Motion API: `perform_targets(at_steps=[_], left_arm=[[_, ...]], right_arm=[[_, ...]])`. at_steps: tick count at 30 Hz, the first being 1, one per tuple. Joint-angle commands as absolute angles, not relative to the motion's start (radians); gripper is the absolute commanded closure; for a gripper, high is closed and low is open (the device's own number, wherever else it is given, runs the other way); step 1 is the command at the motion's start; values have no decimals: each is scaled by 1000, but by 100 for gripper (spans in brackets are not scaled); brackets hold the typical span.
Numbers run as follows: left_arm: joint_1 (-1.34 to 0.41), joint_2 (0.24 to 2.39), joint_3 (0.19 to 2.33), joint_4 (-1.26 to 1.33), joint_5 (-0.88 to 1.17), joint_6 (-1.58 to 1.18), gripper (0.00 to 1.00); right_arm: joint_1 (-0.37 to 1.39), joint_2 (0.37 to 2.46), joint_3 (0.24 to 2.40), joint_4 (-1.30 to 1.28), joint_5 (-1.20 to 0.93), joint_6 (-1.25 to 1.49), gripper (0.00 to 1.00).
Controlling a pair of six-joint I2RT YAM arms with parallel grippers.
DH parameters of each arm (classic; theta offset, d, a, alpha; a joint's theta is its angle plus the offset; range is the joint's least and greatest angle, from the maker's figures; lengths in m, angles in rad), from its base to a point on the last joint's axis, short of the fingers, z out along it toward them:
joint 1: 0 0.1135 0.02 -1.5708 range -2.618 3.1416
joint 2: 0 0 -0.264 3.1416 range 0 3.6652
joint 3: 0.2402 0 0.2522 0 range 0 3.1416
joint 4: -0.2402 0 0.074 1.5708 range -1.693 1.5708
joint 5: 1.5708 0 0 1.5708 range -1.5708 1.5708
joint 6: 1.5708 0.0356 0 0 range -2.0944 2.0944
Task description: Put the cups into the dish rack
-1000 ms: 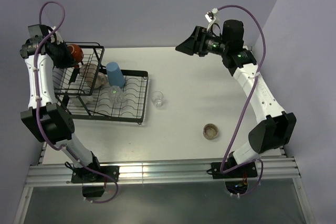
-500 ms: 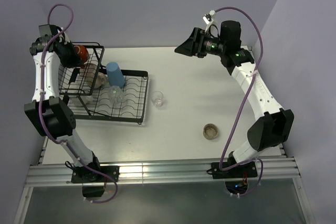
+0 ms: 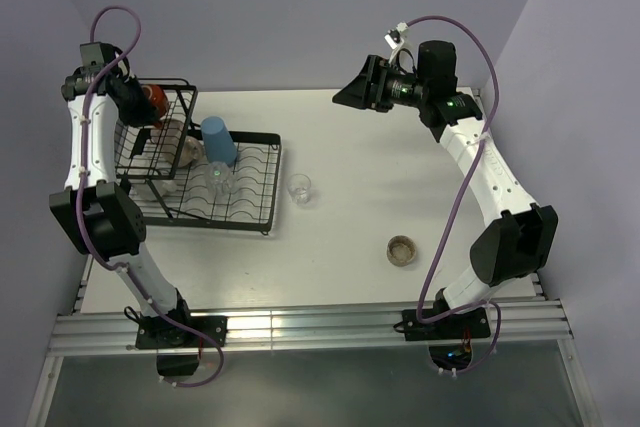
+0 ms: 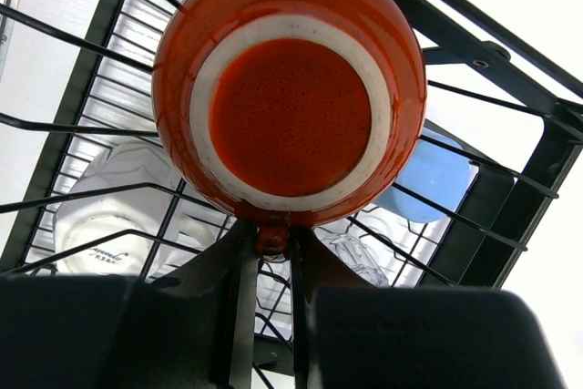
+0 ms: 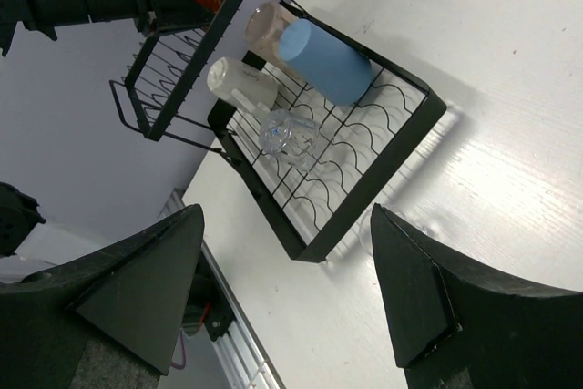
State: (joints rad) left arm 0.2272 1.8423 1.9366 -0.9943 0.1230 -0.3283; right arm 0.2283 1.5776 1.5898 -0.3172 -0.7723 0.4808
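My left gripper (image 3: 138, 107) is shut on the handle of the dark brown-orange cup (image 3: 153, 98) and holds it bottom-up over the far end of the dish rack's (image 3: 270, 182) tall basket. In the left wrist view the cup's base (image 4: 290, 88) fills the frame above my gripper (image 4: 271, 245). The blue tumbler (image 3: 218, 141), a pinkish mug (image 5: 264, 25), a cream mug (image 5: 239, 84) and a clear glass (image 3: 222, 179) sit in the rack. Another clear glass (image 3: 299, 188) and the low brownish cup (image 3: 401, 249) stand on the table. My right gripper (image 3: 350, 95) is open, empty and raised at the far side.
The table (image 3: 400, 167) is white, with purple walls at the back and both sides. The rack occupies the left part. An aluminium rail (image 3: 320, 327) runs along the near edge by the arm bases.
My left gripper has carried the brown-orange cup slightly right, over the basket's far end. The right arm has barely shifted.
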Motion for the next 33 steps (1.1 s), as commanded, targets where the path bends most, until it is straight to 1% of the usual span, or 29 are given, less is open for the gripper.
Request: perform_targets(at_steps=[1, 4, 6, 7, 9, 10, 13, 25, 27, 28, 30, 31, 33], left_arm=[[235, 1870, 1991, -908, 64, -356, 92], [233, 1868, 1988, -908, 89, -350, 84], [232, 1864, 1991, -908, 106, -342, 82], [229, 1862, 1994, -910, 109, -339, 78], [224, 1862, 2005, -914, 109, -330, 74], [219, 1861, 2009, -917, 109, -327, 70], [215, 1852, 2016, -917, 115, -318, 64], [210, 1807, 2008, -885, 162, -307, 60], [210, 1789, 1996, -873, 189, -299, 57], [210, 1783, 1985, -859, 211, -298, 52], [210, 1760, 1971, -844, 247, -291, 46], [212, 1752, 1961, -830, 261, -290, 40], [210, 1734, 1953, -819, 291, -288, 37]], right_arm=[[219, 1582, 1640, -304, -784, 466, 19], [221, 1582, 1638, -305, -782, 463, 19], [221, 1582, 1638, -305, -782, 463, 19], [221, 1583, 1638, -305, -784, 465, 19], [221, 1582, 1638, -305, -790, 468, 19], [221, 1582, 1640, -304, -792, 468, 19], [221, 1582, 1643, -308, -792, 466, 19], [222, 1574, 1647, -318, -792, 460, 19], [222, 1572, 1646, -318, -790, 456, 19], [222, 1571, 1646, -318, -790, 454, 19], [222, 1569, 1646, -322, -788, 448, 19], [222, 1569, 1646, -325, -787, 445, 19], [222, 1569, 1646, -328, -785, 439, 19]])
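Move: The left hand already holds the orange cup upside down by its handle over the dish rack's upper tier; the cup's body lies some 5 cm ahead, level sideways and about 1 cm above. In the lower tier, about 15 cm below the hand, the blue cup stands roughly 6 cm ahead and 10 right, the clear glass mug about 5 back and 11 right, the white cup some 7 back and 5 left. From the right hand, the orange cup is about 43 cm left, 10 ahead and 10 lower. The left fingers let go of the orange cup's handle, opening in two stages from a narrow grip to over half wide while the hand barely shifts, at first under 1 cm forward. Then the hand starts backing off the cup, rising about 2 cm and drifting some 1.5 cm to the right, with a slight upward tip and clockwise turn, the handle still lying between the parted fingers. ##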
